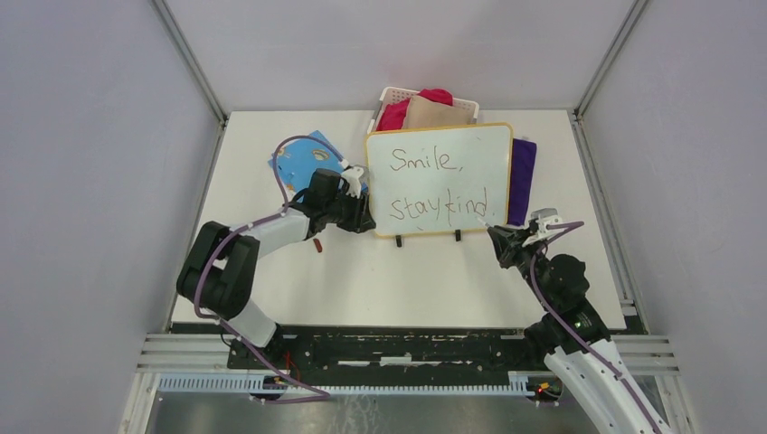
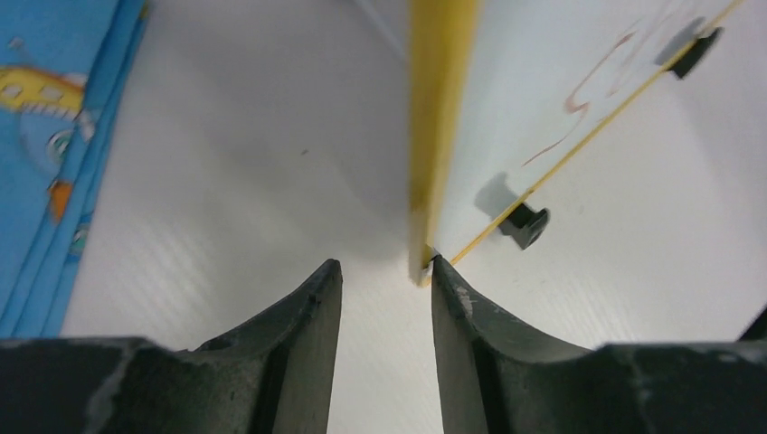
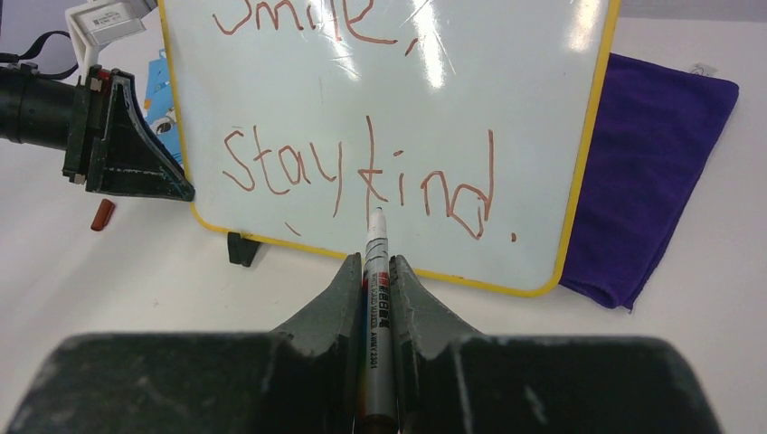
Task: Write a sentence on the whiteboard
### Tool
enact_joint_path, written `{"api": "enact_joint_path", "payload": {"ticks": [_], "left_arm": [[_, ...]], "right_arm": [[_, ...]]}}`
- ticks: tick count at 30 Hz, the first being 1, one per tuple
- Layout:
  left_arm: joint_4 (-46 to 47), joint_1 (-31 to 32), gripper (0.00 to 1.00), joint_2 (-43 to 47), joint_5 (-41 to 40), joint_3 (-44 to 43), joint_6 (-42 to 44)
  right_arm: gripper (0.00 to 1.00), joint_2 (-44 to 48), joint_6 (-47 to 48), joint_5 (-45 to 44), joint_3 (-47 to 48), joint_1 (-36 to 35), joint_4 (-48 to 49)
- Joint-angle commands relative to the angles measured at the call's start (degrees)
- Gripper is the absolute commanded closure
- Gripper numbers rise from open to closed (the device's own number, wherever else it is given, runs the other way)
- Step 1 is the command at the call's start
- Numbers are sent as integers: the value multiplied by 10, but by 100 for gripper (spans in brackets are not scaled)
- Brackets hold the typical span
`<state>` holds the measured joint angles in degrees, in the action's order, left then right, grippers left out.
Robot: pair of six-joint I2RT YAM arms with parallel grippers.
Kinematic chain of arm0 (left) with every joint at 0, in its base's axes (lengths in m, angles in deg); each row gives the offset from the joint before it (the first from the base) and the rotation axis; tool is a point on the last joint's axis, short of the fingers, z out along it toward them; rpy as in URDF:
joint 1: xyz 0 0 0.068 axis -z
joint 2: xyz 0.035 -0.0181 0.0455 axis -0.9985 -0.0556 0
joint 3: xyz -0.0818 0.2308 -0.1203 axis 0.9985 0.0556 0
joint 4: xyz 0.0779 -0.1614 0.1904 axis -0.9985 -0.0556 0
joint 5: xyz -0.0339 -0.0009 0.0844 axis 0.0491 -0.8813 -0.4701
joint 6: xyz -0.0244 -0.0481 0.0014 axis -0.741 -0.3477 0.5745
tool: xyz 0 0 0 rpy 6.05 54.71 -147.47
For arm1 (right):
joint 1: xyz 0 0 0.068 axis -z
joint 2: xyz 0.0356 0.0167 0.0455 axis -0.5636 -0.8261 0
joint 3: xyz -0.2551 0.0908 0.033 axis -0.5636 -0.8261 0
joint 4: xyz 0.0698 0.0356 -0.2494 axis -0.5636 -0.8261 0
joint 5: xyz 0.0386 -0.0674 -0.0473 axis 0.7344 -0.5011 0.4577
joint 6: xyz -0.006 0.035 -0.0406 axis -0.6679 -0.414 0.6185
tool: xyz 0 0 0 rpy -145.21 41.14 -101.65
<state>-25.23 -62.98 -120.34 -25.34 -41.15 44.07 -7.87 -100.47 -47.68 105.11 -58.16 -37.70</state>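
Note:
The whiteboard [image 1: 470,158] stands upright on black feet at mid-table, white with a yellow frame. The sentence [image 1: 439,185] reads "Smile," over "stay kind." in dark red. In the right wrist view the sentence [image 3: 362,176] fills the whiteboard [image 3: 506,108]. My right gripper [image 3: 375,259] is shut on a silver marker [image 3: 374,231] whose tip points at the lower line, a little off the surface. My left gripper [image 2: 382,264] is open at the board's lower left corner. The yellow edge [image 2: 439,117] stands just past its fingertips, against the right one.
A blue picture card [image 1: 303,158] lies left of the board and a purple cloth [image 1: 522,176] right of it. A white basket [image 1: 466,106] with red and tan cloths sits behind. A small red cap [image 1: 317,245] lies by the left arm.

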Motion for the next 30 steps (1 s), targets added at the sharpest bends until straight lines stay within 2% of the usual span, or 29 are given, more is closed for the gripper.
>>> {"api": "enact_joint_path", "payload": {"ticks": [1, 8, 9, 13, 16, 20, 23, 26, 30], "left_arm": [[-63, -13, 51, 57, -169, 27, 25], [-157, -13, 41, 233, -335, 14, -69], [-179, -14, 35, 263, -354, 15, -77], [-234, -13, 30, 381, -432, 24, -93], [-236, -13, 17, 478, -481, 50, -100], [-190, -13, 7, 549, -471, 96, -104], [-153, -13, 8, 551, -433, 122, -111], [-167, -13, 10, 530, -408, 111, -142], [-185, -13, 9, 522, -410, 106, -152]], "right_arm": [[100, 5, 10, -8, 6, -13, 30], [100, 1, 23, -2, 26, -35, 34], [100, -2, 25, 1, 32, -39, 34], [100, -21, 36, 16, 61, -52, 39], [100, -40, 31, 51, 68, -56, 67], [100, -71, 29, 68, 74, -60, 103], [100, -105, 60, 28, 98, -89, 99], [100, -127, 91, -24, 125, -112, 82], [100, -146, 105, -46, 142, -115, 75]]}}
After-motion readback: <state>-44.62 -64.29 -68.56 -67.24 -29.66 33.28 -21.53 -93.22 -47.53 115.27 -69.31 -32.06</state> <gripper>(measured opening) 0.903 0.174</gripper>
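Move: The red cap lies on the table about 13 cm left of the left hand, 5 cm back and 4 cm down; the blue cloth is some 13 cm left and 14 cm ahead. The whiteboard's middle is about 19 cm right and 12 cm ahead of that hand. The right hand holds the marker, with the board's middle roughly 15 cm ahead, 13 cm left and 8 cm down, and the purple cloth 16 cm ahead and 10 cm right. Left swings about 16 cm left and rises, opening wide, away from the whiteboard; right carries marker left and up. ##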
